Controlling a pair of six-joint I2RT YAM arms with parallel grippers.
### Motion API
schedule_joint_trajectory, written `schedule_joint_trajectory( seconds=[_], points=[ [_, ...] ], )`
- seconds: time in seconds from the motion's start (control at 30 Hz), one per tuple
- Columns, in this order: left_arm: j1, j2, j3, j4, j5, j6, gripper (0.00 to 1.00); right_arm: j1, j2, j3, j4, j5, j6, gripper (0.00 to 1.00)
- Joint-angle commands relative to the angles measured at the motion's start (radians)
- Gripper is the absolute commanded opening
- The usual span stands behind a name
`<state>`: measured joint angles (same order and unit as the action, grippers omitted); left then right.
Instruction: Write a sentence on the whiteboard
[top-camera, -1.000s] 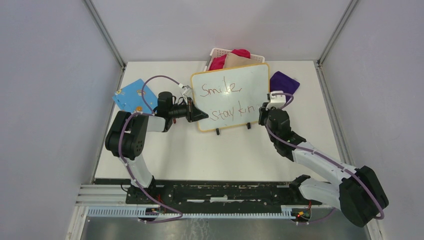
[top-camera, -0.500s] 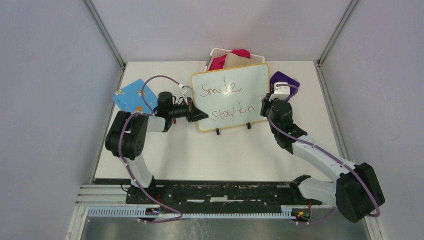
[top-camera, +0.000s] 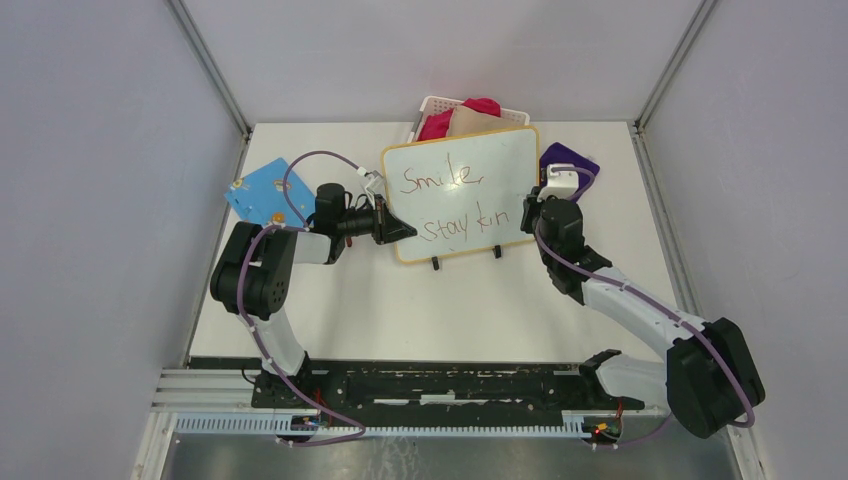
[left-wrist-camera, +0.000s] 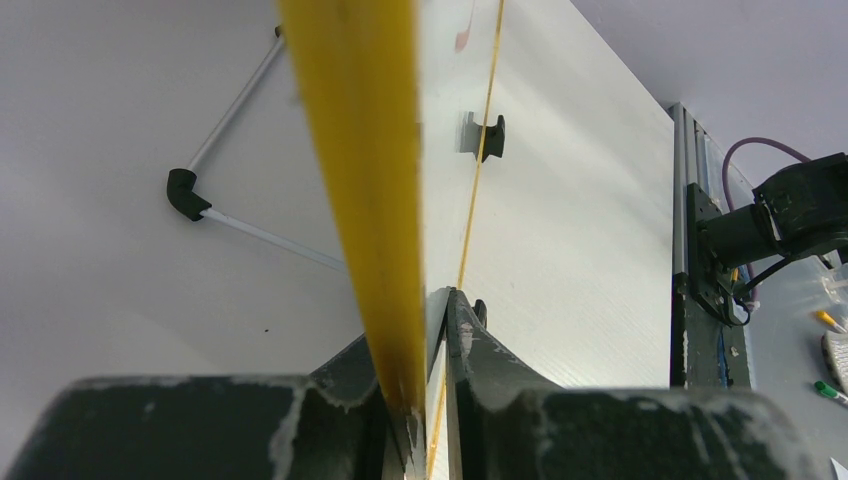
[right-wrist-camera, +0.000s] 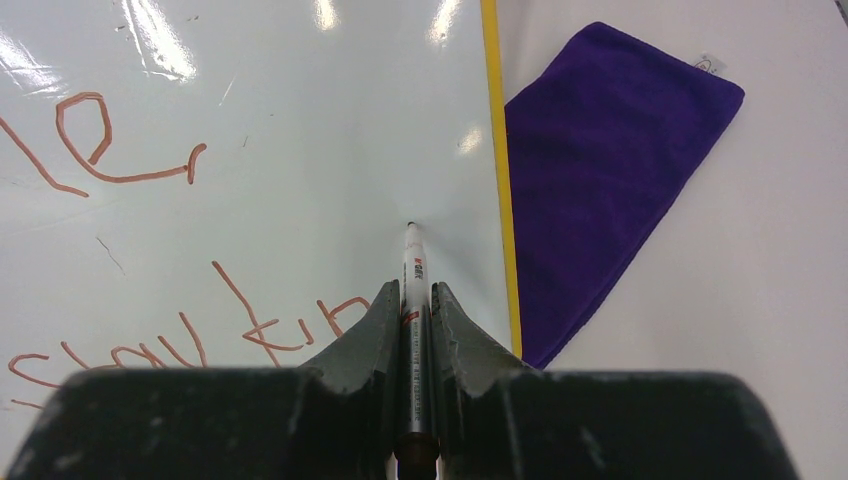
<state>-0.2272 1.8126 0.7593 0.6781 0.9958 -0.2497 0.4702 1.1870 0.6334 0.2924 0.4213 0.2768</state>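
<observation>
The whiteboard (top-camera: 470, 160), white with a yellow-orange rim, stands tilted on black feet at the back middle of the table. The sentence on it reads "Smile," (top-camera: 442, 178) above "stay kin" (top-camera: 465, 225) in thin red strokes. My left gripper (top-camera: 400, 232) is shut on the board's lower left edge; the left wrist view shows the yellow rim (left-wrist-camera: 360, 180) clamped in that gripper (left-wrist-camera: 425, 310). My right gripper (right-wrist-camera: 410, 295) is shut on a white marker (right-wrist-camera: 413, 268). Its tip meets the whiteboard (right-wrist-camera: 300, 150) just right of and above "kin" (right-wrist-camera: 300, 320).
A purple cloth (top-camera: 572, 160) lies right of the board, under my right wrist, also seen as the purple cloth (right-wrist-camera: 600, 150) past the rim. A white basket (top-camera: 436, 103) with red and beige cloths sits behind the board. A blue board (top-camera: 262, 190) lies at the left.
My right gripper with the marker moved a little farther back along the board's right side, then held still. The left arm and the board have not moved.
</observation>
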Motion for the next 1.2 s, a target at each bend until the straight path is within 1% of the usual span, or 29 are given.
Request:
schedule_joint_trajectory(
  seconds=[0.0,0.83,1.0,1.17],
  points=[
    [-0.032,0.057,-0.020,-0.175,-0.143,0.087,0.02,-0.005,-0.001,-0.004,0.052,-0.009,0.020,0.00],
    [-0.034,0.058,-0.020,-0.175,-0.143,0.087,0.02,-0.005,-0.056,-0.179,0.056,-0.030,0.057,0.00],
    [-0.035,0.059,-0.019,-0.176,-0.143,0.087,0.02,-0.004,-0.055,-0.185,0.056,-0.034,0.064,0.00],
    [-0.037,0.057,-0.018,-0.180,-0.145,0.090,0.02,-0.003,-0.045,-0.144,0.050,-0.026,0.060,0.00]
  ],
)
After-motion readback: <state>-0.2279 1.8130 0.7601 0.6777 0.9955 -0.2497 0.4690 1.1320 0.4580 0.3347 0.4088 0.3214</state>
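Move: The marker, gripped in the right hand, points at the bare patch of whiteboard after "kin"; the middle of that patch is about 4 cm ahead of the hand, 1 cm to its right and 5 cm below. The "n" stands some 2 cm ahead, 5 cm left and 6 cm below; the yellow right edge is 5 cm ahead, 5 cm right and 3 cm below. From the left hand, the patch is roughly 6 cm ahead, 28 cm right and 4 cm above. Keep the right gripper shut on the marker and, with its tip on the whiteboard, drag it down about 5 cm while drawing back some 3 cm to follow the board's slope, drifting slightly right and ending between the "n" and the yellow edge. Stop there with the tip still at the line's end. Hold the board's left edge still with the left gripper. ##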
